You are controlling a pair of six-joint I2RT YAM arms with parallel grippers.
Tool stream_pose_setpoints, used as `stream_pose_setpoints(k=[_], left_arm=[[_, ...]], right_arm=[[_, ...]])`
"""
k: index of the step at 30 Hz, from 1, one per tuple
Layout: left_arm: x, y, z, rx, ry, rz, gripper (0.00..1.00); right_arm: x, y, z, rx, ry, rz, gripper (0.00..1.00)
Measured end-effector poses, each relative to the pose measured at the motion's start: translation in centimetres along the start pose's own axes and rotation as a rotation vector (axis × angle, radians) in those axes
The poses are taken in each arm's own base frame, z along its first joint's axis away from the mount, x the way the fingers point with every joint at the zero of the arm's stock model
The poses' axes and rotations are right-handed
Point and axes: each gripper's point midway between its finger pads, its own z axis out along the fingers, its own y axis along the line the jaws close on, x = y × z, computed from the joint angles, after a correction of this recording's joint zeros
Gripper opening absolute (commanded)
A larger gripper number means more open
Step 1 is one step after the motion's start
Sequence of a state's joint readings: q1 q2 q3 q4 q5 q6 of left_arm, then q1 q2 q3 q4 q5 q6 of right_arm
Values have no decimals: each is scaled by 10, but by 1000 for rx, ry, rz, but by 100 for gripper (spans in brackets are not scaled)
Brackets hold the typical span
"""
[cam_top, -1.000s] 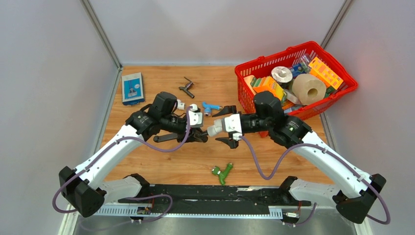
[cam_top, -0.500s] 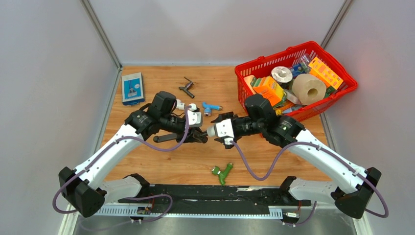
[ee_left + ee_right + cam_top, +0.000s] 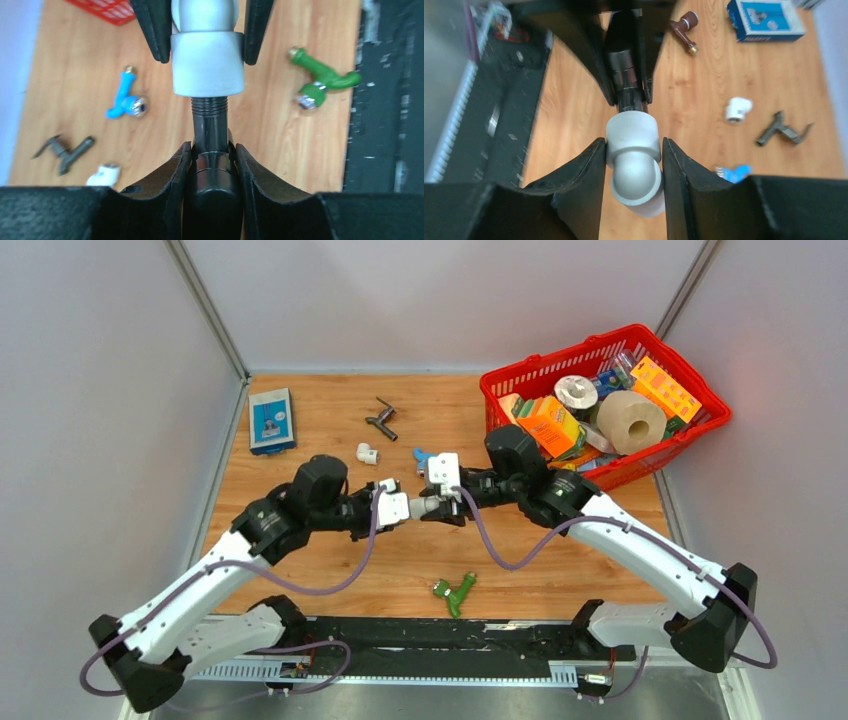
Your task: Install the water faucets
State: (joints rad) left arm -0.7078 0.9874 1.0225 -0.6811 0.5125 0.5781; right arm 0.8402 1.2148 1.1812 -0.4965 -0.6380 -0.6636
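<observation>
My left gripper (image 3: pixel 211 147) is shut on a dark metal faucet (image 3: pixel 210 130). Its threaded end (image 3: pixel 209 105) enters the mouth of a grey-white elbow fitting (image 3: pixel 207 60). My right gripper (image 3: pixel 634 145) is shut on that elbow (image 3: pixel 632 150). The two grippers meet nose to nose above the table's middle, left (image 3: pixel 398 508) and right (image 3: pixel 437 502). A green faucet (image 3: pixel 453 592) lies near the front edge. A blue-handled faucet (image 3: pixel 420 456) lies just behind the right gripper.
A dark-grey lever-shaped metal piece (image 3: pixel 381 418) and a loose white elbow (image 3: pixel 367 452) lie at the back. A blue box (image 3: pixel 270 420) sits back left. A red basket (image 3: pixel 700 390) of goods stands back right. A brown tap (image 3: pixel 685 24) shows in the right wrist view.
The right gripper moved left and closed on the elbow. The left arm drew back toward the near side, and the two grippers now meet with the thread at the elbow.
</observation>
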Motion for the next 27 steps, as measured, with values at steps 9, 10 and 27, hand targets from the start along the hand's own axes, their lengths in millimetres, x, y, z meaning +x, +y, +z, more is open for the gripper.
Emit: stream_pose_setpoints(k=[9,10,27], left_arm=[[15,17,-27,-466,138,368,0],[16,19,-27,-507,163,413,0],[1,48,-44,-724,206,425,0]], right_arm=[[-3,-11,26,85,-104,725,0],[-2,-11,28,88,-107,793,0],[-23,-52,14,273,-293,881,80]])
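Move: The white elbow sits on the threaded end of the black faucet held in my left hand, about 5 cm to that hand's right and 1 cm forward. My right fingers already grip the elbow, its middle about 1 cm to their right. On the table some 22 cm below, counted from my right hand, the blue faucet lies 17 cm ahead; the small white elbow 18 ahead and 13 left; the green faucet 11 back and 6 right. I twist the joint with both hands at once: my left keeps its grip on the black faucet and rolls its top back towards me some 50 degrees, while my right, still pinching the elbow, rolls its top forward nearly 60. Both drift about 4 cm left and 3 cm forward. Then both rise as my right fingers open, let go of the elbow and start easing back to the right. ##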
